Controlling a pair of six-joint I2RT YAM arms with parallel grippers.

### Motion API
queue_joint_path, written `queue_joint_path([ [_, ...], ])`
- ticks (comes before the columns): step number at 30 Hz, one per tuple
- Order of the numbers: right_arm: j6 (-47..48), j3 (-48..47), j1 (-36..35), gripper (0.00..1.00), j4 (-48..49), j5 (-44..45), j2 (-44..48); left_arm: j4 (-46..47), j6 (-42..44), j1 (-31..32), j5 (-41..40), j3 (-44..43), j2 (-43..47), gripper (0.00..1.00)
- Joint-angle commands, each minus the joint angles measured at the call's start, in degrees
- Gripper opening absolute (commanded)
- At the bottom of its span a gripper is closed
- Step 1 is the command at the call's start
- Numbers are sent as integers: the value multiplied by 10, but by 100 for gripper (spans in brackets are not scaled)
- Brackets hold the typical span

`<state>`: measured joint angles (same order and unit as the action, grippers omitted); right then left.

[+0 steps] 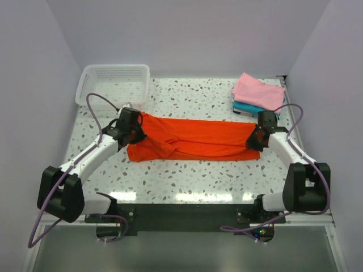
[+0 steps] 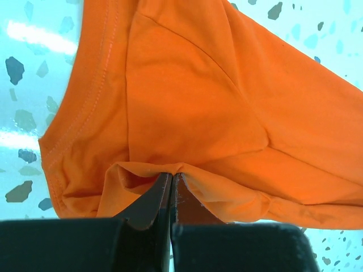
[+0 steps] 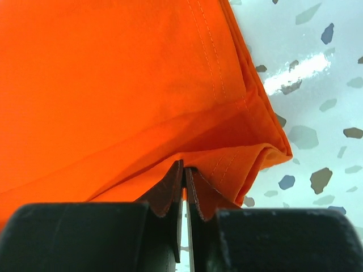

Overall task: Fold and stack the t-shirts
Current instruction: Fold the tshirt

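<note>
The orange-red t-shirt (image 1: pixel 193 139) lies stretched as a long band across the middle of the table. My left gripper (image 1: pixel 135 131) is shut on its left end; the left wrist view shows the gripper (image 2: pixel 172 177) pinching a fold of the orange cloth (image 2: pixel 227 102). My right gripper (image 1: pixel 252 140) is shut on its right end; the right wrist view shows the gripper (image 3: pixel 184 168) pinching the hemmed edge (image 3: pixel 113 85). The light pink t-shirt (image 1: pixel 258 90) lies folded on the teal t-shirt (image 1: pixel 249 107) at the back right.
A white mesh basket (image 1: pixel 113 84) stands at the back left, close behind my left gripper. The speckled table (image 1: pixel 187 175) is walled in on three sides. The folded stack sits just behind my right gripper.
</note>
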<state>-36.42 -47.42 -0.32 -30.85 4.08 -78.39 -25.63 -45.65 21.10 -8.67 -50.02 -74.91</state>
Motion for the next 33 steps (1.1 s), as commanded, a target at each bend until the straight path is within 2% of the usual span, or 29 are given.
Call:
queue_joint_path([
  [1, 5, -27, 1, 7, 19, 22, -23, 36, 23, -22, 14, -32, -17, 0],
  [9, 6, -47, 25, 9, 28, 23, -57, 51, 38, -58, 42, -41, -60, 0],
  [14, 8, -59, 27, 11, 33, 23, -66, 74, 51, -58, 67, -51, -87, 0],
  [23, 7, -103, 40, 13, 39, 53, -120, 74, 41, -84, 43, -100, -172, 0],
  [26, 14, -130, 46, 16, 39, 68, -142, 73, 40, -98, 48, -124, -201, 17],
  [27, 33, -142, 47, 24, 28, 53, -145, 63, 45, -100, 57, -132, -207, 32],
  [28, 45, -154, 47, 29, 19, 49, -143, 57, 50, -100, 64, -146, -211, 75],
  [29, 54, -162, 46, 34, 14, 40, -139, 56, 51, -99, 71, -148, -213, 97],
  [30, 67, -162, 46, 47, 13, 31, -132, 57, 53, -99, 76, -146, -208, 100],
  [32, 81, -149, 47, 61, 10, 17, -101, 59, 50, -99, 77, -129, -194, 100],
  [33, 93, -144, 47, 85, 8, 15, -88, 59, 50, -99, 76, -122, -175, 100],
])
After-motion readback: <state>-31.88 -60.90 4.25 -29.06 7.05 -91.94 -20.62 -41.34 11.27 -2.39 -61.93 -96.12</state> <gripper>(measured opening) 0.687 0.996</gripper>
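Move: Both hands already pinch the t-shirt's near edge. Its far left corner, where the left hand's cloth is taken, lies about 9 cm ahead and 1 cm left of the left hand, 6 cm below; the basket is some 20 cm ahead and 11 cm left. From the right hand, its far right corner is about 9 cm ahead, 1 cm right and 3 cm down; the folded stack stands some 20 cm ahead and 1 cm right, about level in height. Both hands go some 7 cm forward over the t-shirt, left sinking, right veering right, then release its cloth. ##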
